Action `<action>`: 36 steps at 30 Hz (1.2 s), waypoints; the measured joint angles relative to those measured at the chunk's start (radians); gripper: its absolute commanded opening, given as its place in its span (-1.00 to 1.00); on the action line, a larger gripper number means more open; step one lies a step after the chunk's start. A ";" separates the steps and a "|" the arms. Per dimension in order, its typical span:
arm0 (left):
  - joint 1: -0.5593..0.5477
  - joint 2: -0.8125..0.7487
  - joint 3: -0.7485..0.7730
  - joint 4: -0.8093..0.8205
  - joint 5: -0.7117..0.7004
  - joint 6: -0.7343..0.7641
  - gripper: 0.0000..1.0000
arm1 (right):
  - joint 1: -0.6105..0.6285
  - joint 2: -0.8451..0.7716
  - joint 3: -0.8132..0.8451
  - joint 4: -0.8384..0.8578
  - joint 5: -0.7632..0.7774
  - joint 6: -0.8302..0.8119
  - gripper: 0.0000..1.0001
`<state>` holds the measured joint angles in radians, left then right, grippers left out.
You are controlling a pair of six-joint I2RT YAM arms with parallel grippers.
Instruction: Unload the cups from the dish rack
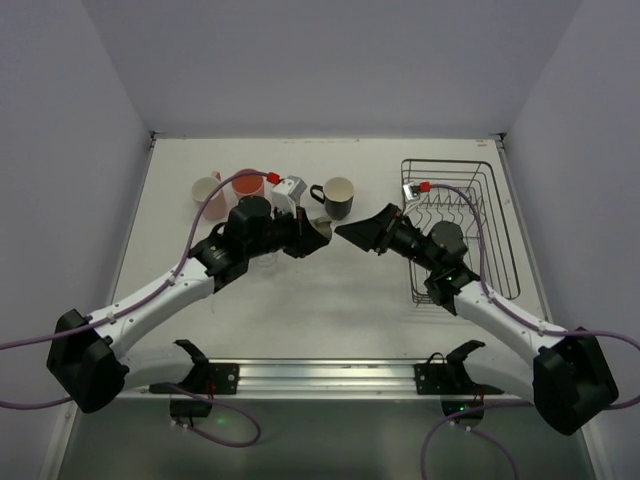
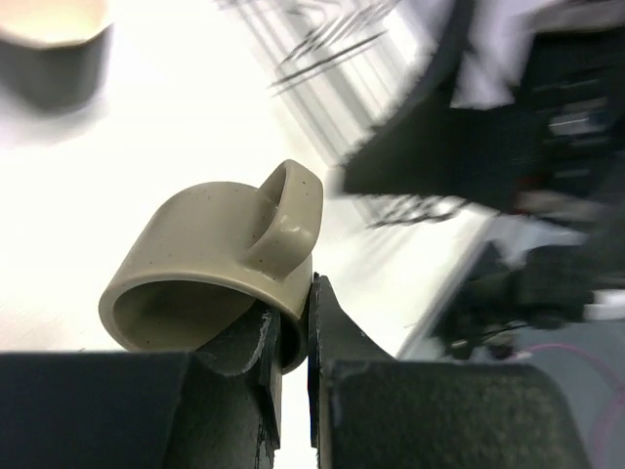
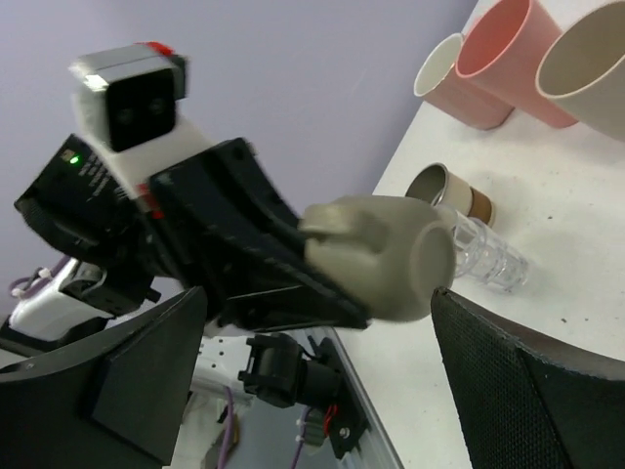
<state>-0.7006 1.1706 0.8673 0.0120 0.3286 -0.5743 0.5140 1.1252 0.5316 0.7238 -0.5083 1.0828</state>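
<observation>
My left gripper (image 1: 316,236) is shut on the wall of a small olive-grey mug (image 1: 323,232), one finger inside the rim and one outside. The mug (image 2: 210,269) hangs on its side above the table's middle. My right gripper (image 1: 346,232) is open just right of it, and in the right wrist view its fingers (image 3: 532,386) stand wide on either side of the mug (image 3: 383,256) without touching it. The dark wire dish rack (image 1: 503,215) sits at the right, under the right arm. I see only wires in it.
On the table at the back left stand a pale pink mug (image 1: 205,190), a salmon tumbler (image 1: 246,184) and a beige cup (image 3: 586,68). A black mug with a cream inside (image 1: 338,197) stands behind the grippers. A clear glass (image 3: 488,256) and a small brown cup (image 3: 447,192) sit under the left arm.
</observation>
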 measured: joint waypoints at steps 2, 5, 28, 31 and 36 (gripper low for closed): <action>0.003 0.032 0.040 -0.121 -0.068 0.052 -1.00 | 0.001 -0.056 0.000 -0.066 0.028 -0.041 0.98; 0.004 0.115 0.098 -0.251 -0.131 0.116 -1.00 | 0.002 -0.166 0.000 -0.201 0.091 -0.127 0.98; -0.098 0.656 0.370 -0.572 -0.403 0.259 -0.58 | 0.002 -0.545 -0.031 -0.780 0.484 -0.417 0.98; -0.101 0.668 0.377 -0.584 -0.428 0.264 -0.38 | 0.002 -0.558 -0.031 -0.787 0.499 -0.423 0.98; -0.103 0.673 0.388 -0.607 -0.464 0.271 0.12 | 0.002 -0.581 -0.031 -0.800 0.513 -0.431 0.98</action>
<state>-0.8040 1.8431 1.2552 -0.5953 -0.1352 -0.3031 0.5163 0.5442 0.5011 -0.0761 0.0048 0.6514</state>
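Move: The left hand holds the grey cup by its wall. Its free spot on the table is roughly 3 cm ahead, 3 cm left and 21 cm below. The dark mug stands some 20 cm ahead and 4 cm right, the beige cup some 20 cm ahead and 11 cm left, and a clear glass about 3 cm ahead and 14 cm left, all nearly 20 cm down. From the right hand the spot is about 12 cm left, 3 cm ahead and 24 cm below. Still pinching the grey cup by its wall, the left hand lowers it about 20 cm to the table, easing a few centimetres forward and left while rolling some 55 degrees so the fingers come to point down; then the fingers open partway and let go. The right hand, already open, draws off about 11 cm to the right, sinking slightly and turning clockwise. ##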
